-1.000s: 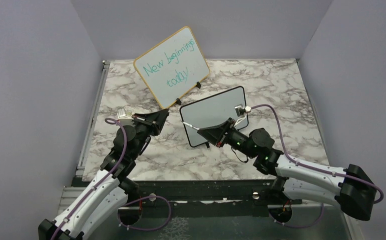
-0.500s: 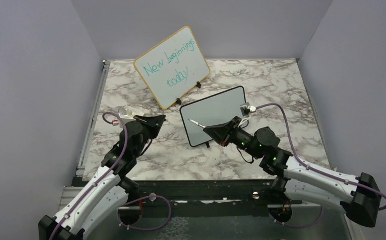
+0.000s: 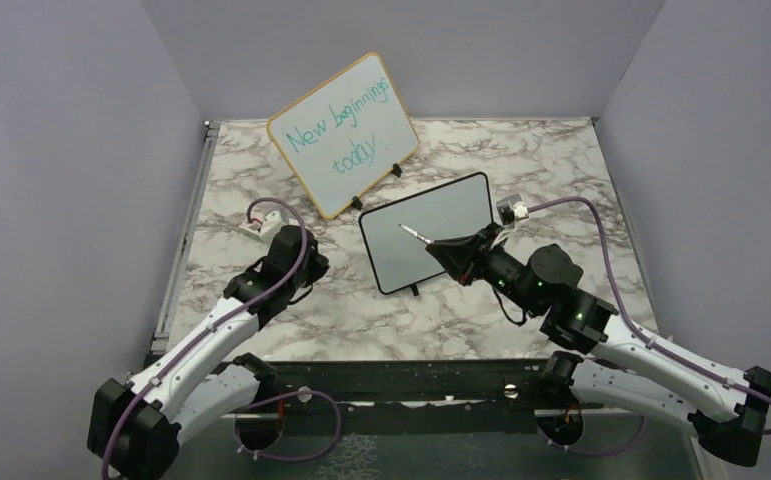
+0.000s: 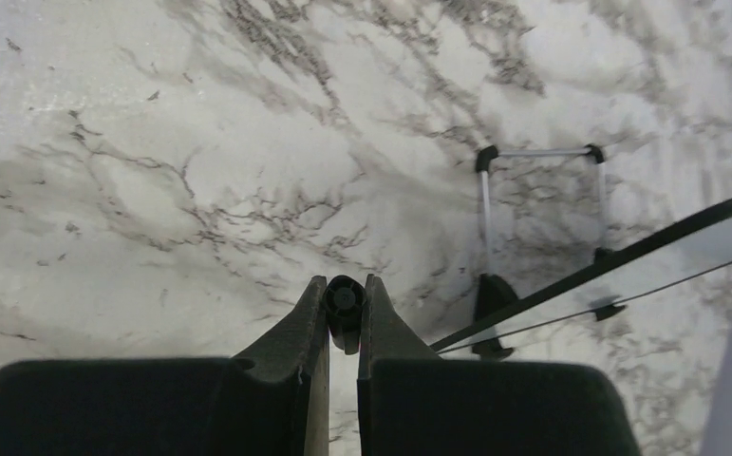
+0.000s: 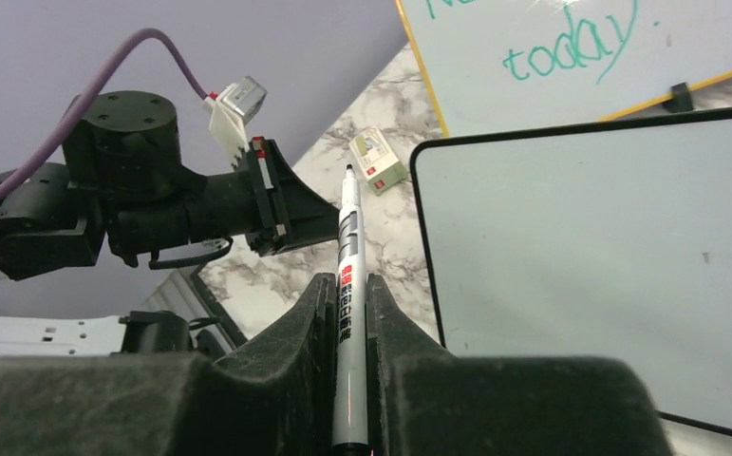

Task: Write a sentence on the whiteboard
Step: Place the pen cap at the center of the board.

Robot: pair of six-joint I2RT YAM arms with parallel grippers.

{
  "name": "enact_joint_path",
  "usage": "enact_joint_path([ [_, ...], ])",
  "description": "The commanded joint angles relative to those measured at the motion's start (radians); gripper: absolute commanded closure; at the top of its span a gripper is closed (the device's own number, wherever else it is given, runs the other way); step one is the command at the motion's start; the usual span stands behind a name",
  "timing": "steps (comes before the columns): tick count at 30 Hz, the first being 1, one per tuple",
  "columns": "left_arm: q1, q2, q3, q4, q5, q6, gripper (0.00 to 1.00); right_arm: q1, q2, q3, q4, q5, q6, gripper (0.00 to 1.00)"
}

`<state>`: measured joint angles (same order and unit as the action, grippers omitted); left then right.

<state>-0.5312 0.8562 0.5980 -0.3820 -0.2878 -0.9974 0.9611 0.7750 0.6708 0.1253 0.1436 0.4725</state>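
Note:
The black-framed whiteboard [image 3: 439, 215] stands tilted at mid-table, and its face [image 5: 590, 266] is blank; no sentence shows on it. My right gripper [image 3: 441, 246] [image 5: 347, 280] is shut on a silver marker [image 5: 348, 237] with its cap off. The marker's tip [image 3: 402, 227] points left, high up and clear of the board's surface. My left gripper [image 3: 301, 268] [image 4: 346, 306] points down at the marble left of the board, shut on the black marker cap [image 4: 346, 302]. The board's edge [image 4: 628, 255] crosses the right of the left wrist view.
A larger wood-framed board [image 3: 344, 133] [image 5: 552, 57] with teal handwriting stands behind, at the back left. A small white box [image 5: 379, 160] lies on the marble between the boards and my left arm [image 5: 143, 204]. A wire stand [image 4: 540, 204] sits by the whiteboard's edge.
The right gripper carried the marker up and to the right, bringing its tip over the whiteboard's face. The left arm drew back and turned its gripper downward, the cap still in it.

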Motion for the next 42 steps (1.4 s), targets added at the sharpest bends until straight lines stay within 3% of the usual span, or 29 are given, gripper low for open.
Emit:
enact_joint_path([
  [1, 0.002, 0.129, 0.060, -0.076, 0.023, 0.188, 1.00, 0.002, -0.047, 0.042, -0.121, 0.085, -0.089, 1.00],
  [7, 0.006, 0.275, 0.086, -0.083, 0.027, 0.255, 1.00, 0.002, -0.084, 0.059, -0.217, 0.154, -0.126, 1.00],
  [17, 0.060, 0.526, 0.149, -0.036, 0.129, 0.356, 1.00, 0.002, -0.107, 0.038, -0.224, 0.179, -0.147, 1.00],
  [24, 0.127, 0.609, 0.172, -0.017, 0.205, 0.401, 1.00, 0.002, -0.081, 0.037, -0.210, 0.180, -0.166, 0.99],
  [32, 0.130, 0.596, 0.165, -0.012, 0.210, 0.402, 0.64, 0.002, -0.056, 0.046, -0.165, 0.216, -0.245, 1.00],
  [39, 0.141, 0.511, 0.181, -0.043, 0.190, 0.410, 0.46, 0.002, -0.008, 0.073, -0.160, 0.263, -0.314, 0.99],
  [42, 0.146, 0.447, 0.201, -0.060, 0.164, 0.429, 0.33, 0.002, 0.005, 0.085, -0.156, 0.280, -0.350, 1.00],
])
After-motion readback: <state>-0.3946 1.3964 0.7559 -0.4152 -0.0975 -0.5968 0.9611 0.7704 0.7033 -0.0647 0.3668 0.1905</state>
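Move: The left gripper, already holding the pen cap, goes for bare table about 13 cm below it, barely 1 cm ahead and 1 cm to its left. From it the black-framed whiteboard is some 8 cm ahead and 19 cm right, and a small box 14 cm ahead, 17 cm left. For the right gripper, holding the pen, the whiteboard is about 11 cm straight ahead and 21 cm below; the table spot is roughly 5 cm ahead, 19 cm left, 29 cm below. Lower the left gripper about 12 cm to the bare table beside the whiteboard's left edge, tipping the fingers some 25 degrees steeper, then spread them to let go of the cap and begin to rise. Meanwhile draw the right gripper to the right, then forward and down towards the whiteboard, turning a little clockwise and keeping its hold on the pen. ##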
